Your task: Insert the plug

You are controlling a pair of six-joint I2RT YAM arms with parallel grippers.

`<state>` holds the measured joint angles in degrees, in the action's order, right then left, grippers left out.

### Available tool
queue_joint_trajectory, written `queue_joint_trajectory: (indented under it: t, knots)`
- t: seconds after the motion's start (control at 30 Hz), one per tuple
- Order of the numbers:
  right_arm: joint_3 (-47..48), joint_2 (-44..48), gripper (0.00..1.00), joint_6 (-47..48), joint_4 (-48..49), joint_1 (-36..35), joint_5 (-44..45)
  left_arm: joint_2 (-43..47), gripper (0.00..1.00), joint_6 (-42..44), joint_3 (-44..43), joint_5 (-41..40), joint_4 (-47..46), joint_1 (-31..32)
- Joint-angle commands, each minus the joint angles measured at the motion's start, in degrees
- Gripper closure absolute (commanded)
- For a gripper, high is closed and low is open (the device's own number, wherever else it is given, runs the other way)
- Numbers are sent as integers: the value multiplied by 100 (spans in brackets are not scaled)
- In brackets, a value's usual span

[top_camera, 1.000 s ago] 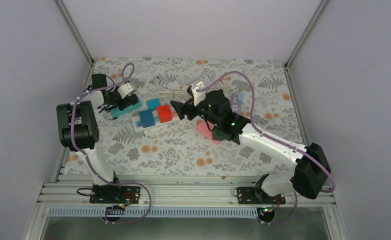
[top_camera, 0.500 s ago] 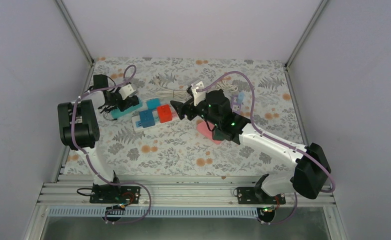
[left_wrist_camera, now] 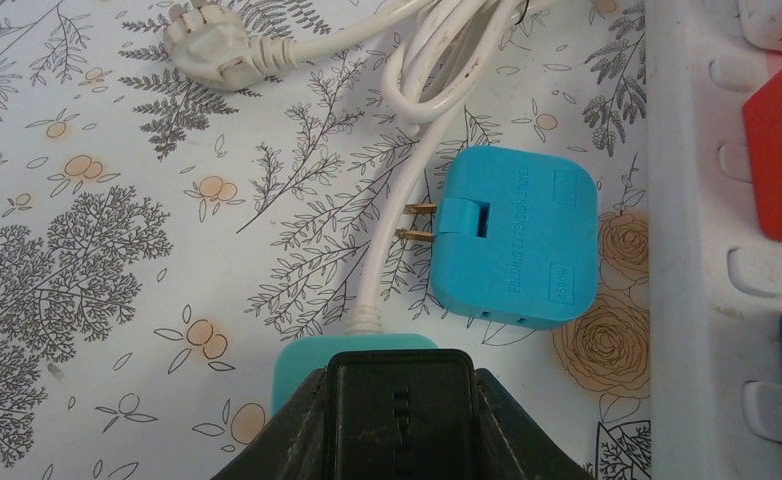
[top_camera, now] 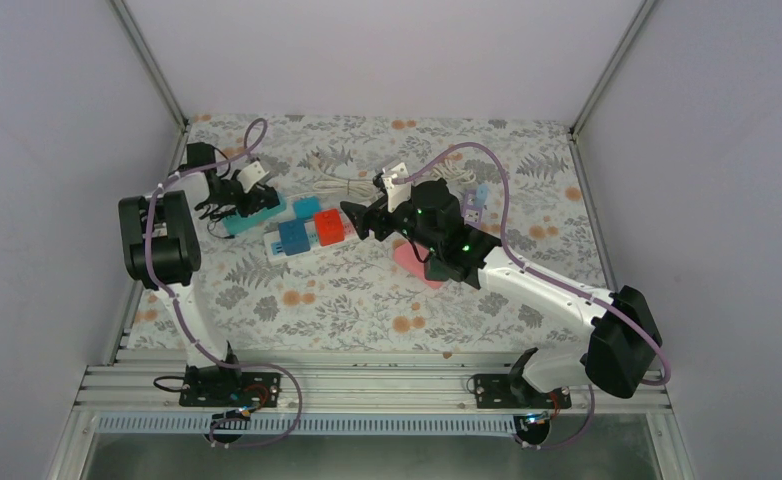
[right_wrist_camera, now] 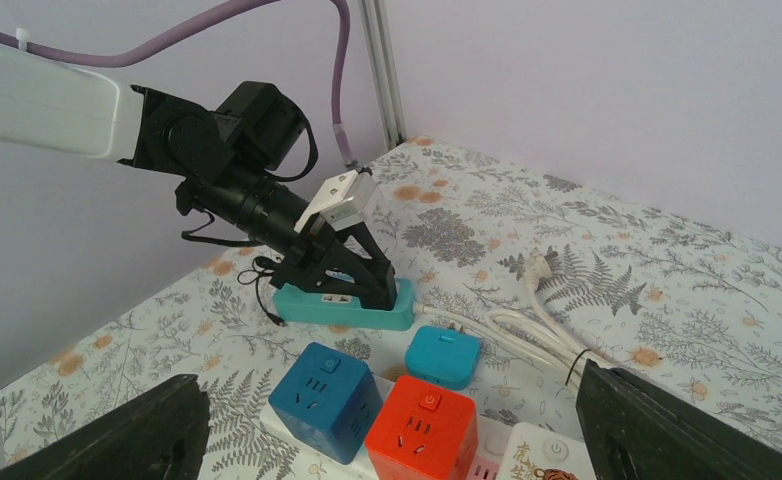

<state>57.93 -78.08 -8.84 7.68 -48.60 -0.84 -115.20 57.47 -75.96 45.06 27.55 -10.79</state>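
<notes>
A black plug (left_wrist_camera: 397, 395) sits between the fingers of my left gripper (left_wrist_camera: 399, 440), which is shut on it. The plug rests down on the top of the teal power strip (left_wrist_camera: 292, 368), close to the end where its white cord comes out. From the right wrist view the left gripper (right_wrist_camera: 352, 272) stands over the teal strip (right_wrist_camera: 302, 305), and a thin black cable trails off to its left. In the top view the left gripper (top_camera: 239, 203) and the teal strip (top_camera: 267, 213) are at the back left. My right gripper (top_camera: 352, 220) hangs open, empty, beside the red cube socket (top_camera: 329, 229).
A white power strip (left_wrist_camera: 682, 250) carries a blue cube socket (right_wrist_camera: 327, 395) and the red cube socket (right_wrist_camera: 422, 425). A small teal folding adapter (left_wrist_camera: 515, 235) lies between the two strips. A bundled white cord with its plug (left_wrist_camera: 212, 45) lies behind. A pink object (top_camera: 407, 262) lies under the right arm.
The left arm has shifted slightly toward the back over the teal strip, still gripping the plug. The right arm has not moved.
</notes>
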Motion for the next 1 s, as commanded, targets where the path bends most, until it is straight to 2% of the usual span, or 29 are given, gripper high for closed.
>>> queue_joint_trajectory:
  t: [0.0, 0.3, 0.5, 0.63, 0.77, 0.8, 0.83, 0.97]
  knots:
    - [96, 58, 5, 7, 187, 28, -73, -771, 97, 120, 232, -875, 750, 20]
    - [69, 77, 5, -2, 207, 22, -63, -636, 91, -96, 179, -1319, 790, 117]
    - [66, 99, 5, 39, 190, 23, -72, -755, 82, -286, 124, -1395, 739, 163]
    - [-41, 210, 5, 71, 312, 25, -56, -367, 72, -245, 75, -1213, 781, 172]
    - [-11, 211, 5, 68, 295, 20, -33, 126, 45, -176, 51, -890, 816, 165]
    - [-12, 221, 5, 69, 289, 21, -38, 249, 13, -134, 34, -803, 855, 165]
    - [-18, 230, 5, 70, 293, 29, -39, 385, 2, -56, 15, -679, 916, 165]
    - [-23, 254, 5, 49, 290, 18, -26, 1049, 0, -174, 104, -491, 602, 147]
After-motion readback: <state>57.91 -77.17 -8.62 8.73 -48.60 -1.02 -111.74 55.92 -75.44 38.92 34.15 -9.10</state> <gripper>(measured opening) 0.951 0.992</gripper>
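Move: The left gripper already pinches the black plug, which sits on the cable-end outlet of the teal power strip; the strip's middle is about 3 cm left, 2 cm back and 4 cm below the hand. The light-blue adapter lies level with the hand, roughly 9 cm right; the dark-blue cube is about 6 cm right and 7 cm back, both about 4 cm lower. From the waiting right hand the plug is some 15 cm ahead, 21 cm left and 23 cm down. Hold the left gripper almost still with the black plug pinched upright on the strip, then spread the fingers fully to let go of it. While they open, dip the hand about 1 cm and draw it back roughly 2 cm, tipping it down some 5 degrees, and start lifting again at the end. ##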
